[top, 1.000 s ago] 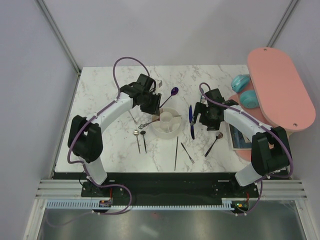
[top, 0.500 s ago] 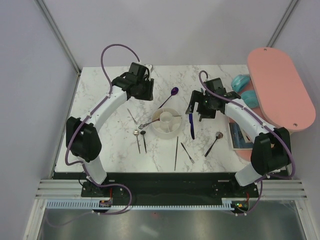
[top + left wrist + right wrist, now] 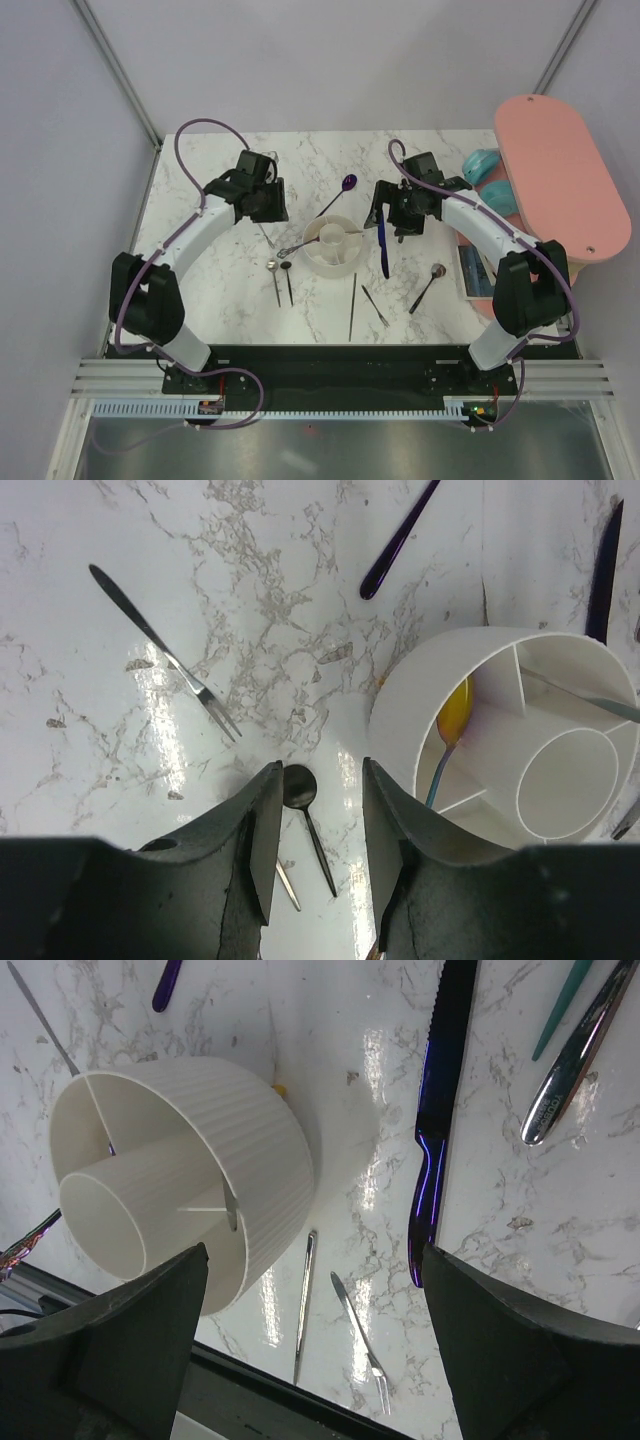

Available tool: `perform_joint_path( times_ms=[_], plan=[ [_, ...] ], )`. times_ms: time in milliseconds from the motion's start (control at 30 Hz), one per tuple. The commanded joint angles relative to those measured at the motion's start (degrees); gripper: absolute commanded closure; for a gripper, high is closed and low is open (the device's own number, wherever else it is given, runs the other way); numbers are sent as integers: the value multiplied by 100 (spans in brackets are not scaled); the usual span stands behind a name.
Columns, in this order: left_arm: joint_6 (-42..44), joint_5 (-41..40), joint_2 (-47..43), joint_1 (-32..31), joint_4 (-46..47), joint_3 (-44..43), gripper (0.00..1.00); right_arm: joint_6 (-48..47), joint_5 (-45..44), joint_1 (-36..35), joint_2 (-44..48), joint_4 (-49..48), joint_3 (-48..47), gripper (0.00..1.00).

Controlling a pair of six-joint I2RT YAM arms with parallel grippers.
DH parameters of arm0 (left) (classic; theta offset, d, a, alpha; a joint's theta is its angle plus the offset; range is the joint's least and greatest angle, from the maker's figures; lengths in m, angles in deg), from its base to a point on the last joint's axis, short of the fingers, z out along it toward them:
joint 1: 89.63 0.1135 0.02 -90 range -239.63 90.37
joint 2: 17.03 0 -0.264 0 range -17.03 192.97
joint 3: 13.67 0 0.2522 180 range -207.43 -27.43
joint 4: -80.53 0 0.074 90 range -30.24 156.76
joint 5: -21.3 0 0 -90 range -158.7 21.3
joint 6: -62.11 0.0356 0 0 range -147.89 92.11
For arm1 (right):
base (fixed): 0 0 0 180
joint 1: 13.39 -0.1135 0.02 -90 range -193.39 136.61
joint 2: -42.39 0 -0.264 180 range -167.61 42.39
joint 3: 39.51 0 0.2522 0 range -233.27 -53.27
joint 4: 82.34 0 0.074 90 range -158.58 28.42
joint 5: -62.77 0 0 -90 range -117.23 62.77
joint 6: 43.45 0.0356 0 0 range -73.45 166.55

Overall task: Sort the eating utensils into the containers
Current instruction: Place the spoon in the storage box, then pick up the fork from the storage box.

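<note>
The white round holder (image 3: 332, 243) stands mid-table; a gold-bowled spoon (image 3: 455, 708) lies in one ring section, its handle sticking out left. My left gripper (image 3: 265, 208) hovers left of the holder, open and empty, above a black spoon (image 3: 300, 790) and a silver spoon (image 3: 273, 276), with a silver fork (image 3: 165, 655) beside it. My right gripper (image 3: 393, 222) hangs open and empty right of the holder, over the blue-handled knife (image 3: 438, 1130). A purple spoon (image 3: 343, 190) lies behind the holder. A stick (image 3: 305, 1300), a small fork (image 3: 360, 1340) and a silver spoon (image 3: 428, 285) lie nearer the front.
A large pink oval board (image 3: 560, 175) overhangs the table's right side, with two teal objects (image 3: 490, 180) next to it and a shallow box (image 3: 476, 272) beneath. Grey walls close in the left and back edges.
My left gripper has pulled away from above the holder to its left, staying open. My right gripper has shifted slightly back and left. The utensils have not moved.
</note>
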Motion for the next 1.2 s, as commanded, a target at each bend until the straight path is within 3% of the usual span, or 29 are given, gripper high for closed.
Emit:
perform_joint_path(
  times_ms=[0,467,600,733,933,1167],
  plan=[
    [-486,155,-403,274,365,156,56,-113,180,-22,87,-85,-251,5],
    [-592,208,-1150,530,496,684,56,-420,-118,-5,-168,179,-365,4],
    [-513,147,-1211,565,522,789,57,-981,-1249,-22,-466,705,-821,4],
    [-452,112,-1211,635,540,816,57,-1133,-1138,22,-625,891,-1164,3],
    [-513,200,-1247,794,523,877,57,-930,-2060,22,-450,821,-1288,3],
    [-566,191,-1492,829,523,983,57,-992,-1728,22,-326,408,-1138,3]
  ],
)
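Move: From the right hand, the silver-handled utensil lies about 8 cm ahead and 8 cm to its right, some 10 cm below. The blue knife is level with that hand, about 3 cm right; the storage box's middle is 9 cm left and 2 cm back. From the left hand, the small fork is some 5 cm left and 3 cm ahead, 12 cm below, while the storage box stands about 12 cm right and 2 cm back. Let the right gripper hover briefly, then carry it about 5 cm right and 4 cm forward, across above the blue knife towards the silver-handled utensil, keeping it wide open and rolling some 20 degrees so the fingers point more steeply down. Meanwhile draw the empty left gripper about 5 cm left and 2 cm up, away from the storage box, turning slightly counter-clockwise, its opening unchanged. ##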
